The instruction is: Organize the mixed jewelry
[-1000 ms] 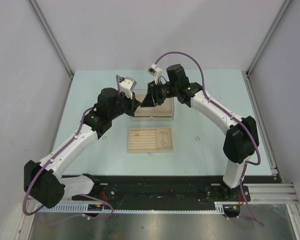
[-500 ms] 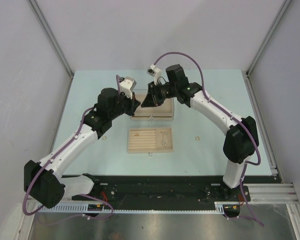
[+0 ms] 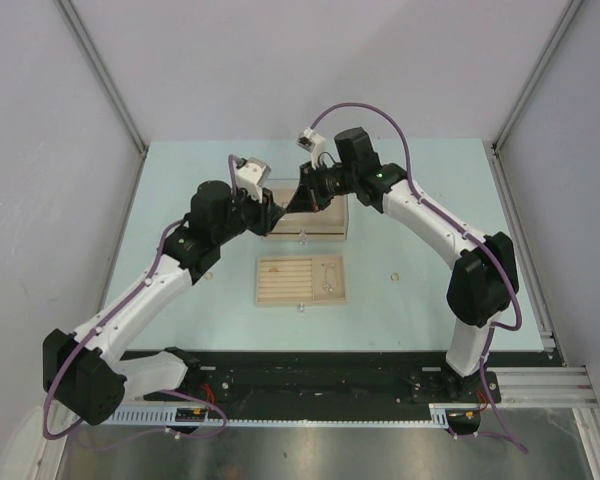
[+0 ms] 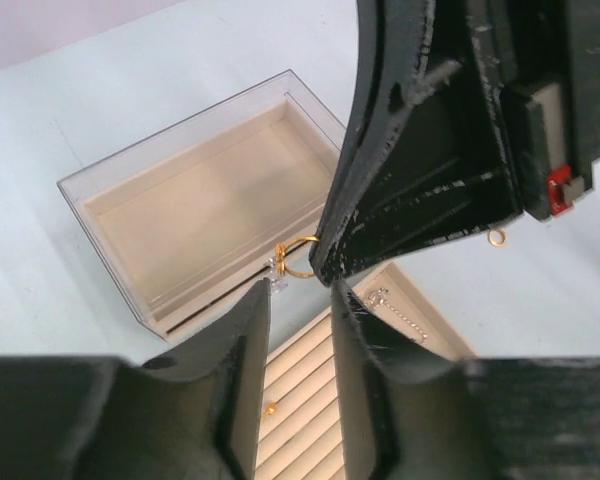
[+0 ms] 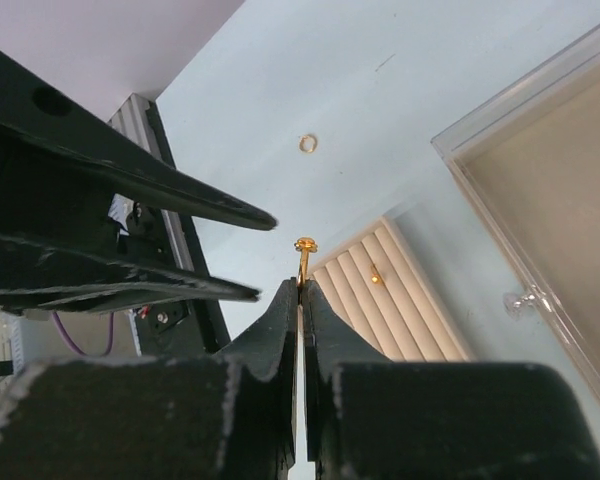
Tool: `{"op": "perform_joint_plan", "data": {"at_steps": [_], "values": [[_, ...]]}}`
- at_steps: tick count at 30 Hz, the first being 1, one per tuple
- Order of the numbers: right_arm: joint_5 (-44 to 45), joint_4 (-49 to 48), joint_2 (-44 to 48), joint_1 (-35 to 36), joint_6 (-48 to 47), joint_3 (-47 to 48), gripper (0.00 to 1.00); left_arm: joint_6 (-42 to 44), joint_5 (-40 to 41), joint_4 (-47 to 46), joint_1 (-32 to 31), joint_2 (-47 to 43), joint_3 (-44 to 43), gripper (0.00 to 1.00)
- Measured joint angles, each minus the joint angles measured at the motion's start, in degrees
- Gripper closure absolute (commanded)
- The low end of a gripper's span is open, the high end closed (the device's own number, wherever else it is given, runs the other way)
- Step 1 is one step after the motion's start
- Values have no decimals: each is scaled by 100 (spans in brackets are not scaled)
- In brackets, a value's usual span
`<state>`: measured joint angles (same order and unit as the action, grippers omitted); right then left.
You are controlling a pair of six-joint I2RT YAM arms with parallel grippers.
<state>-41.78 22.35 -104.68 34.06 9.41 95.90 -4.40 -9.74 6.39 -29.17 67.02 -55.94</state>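
Observation:
My right gripper [image 5: 300,288] is shut on a small gold ring [image 5: 304,256] that stands edge-on above its tips. The left wrist view shows the same gold ring [image 4: 298,258] pinched at the right gripper's tip, just beyond my left gripper [image 4: 300,298], which is open with nothing between its fingers. Both grippers meet above the front edge of the clear box [image 3: 320,226]. Below lies the beige slotted tray [image 4: 310,400] with a small gold piece [image 4: 270,408] in a groove and a silvery chain [image 4: 400,312] in its side compartment.
Two loose gold rings lie on the table, one left of the tray [image 3: 208,276] and one to its right [image 3: 395,276]. The clear box [image 4: 200,210] has a bare beige interior and a small clear knob [image 5: 520,300] on its front. Grey walls enclose the table.
The right gripper has shut on the gold ring. The left gripper has opened and let go of it, and the left arm has drawn back slightly.

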Motion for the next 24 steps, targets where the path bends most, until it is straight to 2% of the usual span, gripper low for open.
{"op": "perform_joint_plan", "data": {"at_steps": [3, 9, 13, 24], "values": [[22, 4, 2, -68, -50, -39, 100, 42, -105, -4, -2, -90, 0, 44], [48, 35, 92, -267, -210, -328, 100, 98, -367, 13, 114, -219, 0, 36], [-76, 74, 245, -415, -361, -459, 100, 308, -935, 11, 328, -275, 0, 35], [-1036, 337, 782, -417, -1025, -599, 100, 973, -3342, -120, 675, -304, 81, 36]]}}
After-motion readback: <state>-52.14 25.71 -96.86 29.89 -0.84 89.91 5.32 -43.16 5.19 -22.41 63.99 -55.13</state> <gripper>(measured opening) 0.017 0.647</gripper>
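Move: The right hand already has the gold ring pinched. From it, the tray's ring slots lie about 5 cm back, 2 cm left and 23 cm down; the ring already in them is some 4 cm left and 3 cm back. The necklace compartment is roughly 9 cm right and 5 cm back, the clear box about 9 cm ahead and 3 cm right. From the left hand, the held gold ring is just 1 cm ahead and 1 cm right, level. Keep the gold ring pinched in the shut right gripper: take it about 4 cm right, away from the left fingers, dipping slightly, then rise and draw back. Open the left gripper well wider, lift it a little, then pull it about 5 cm back while swinging it some 30 degrees clockwise. ##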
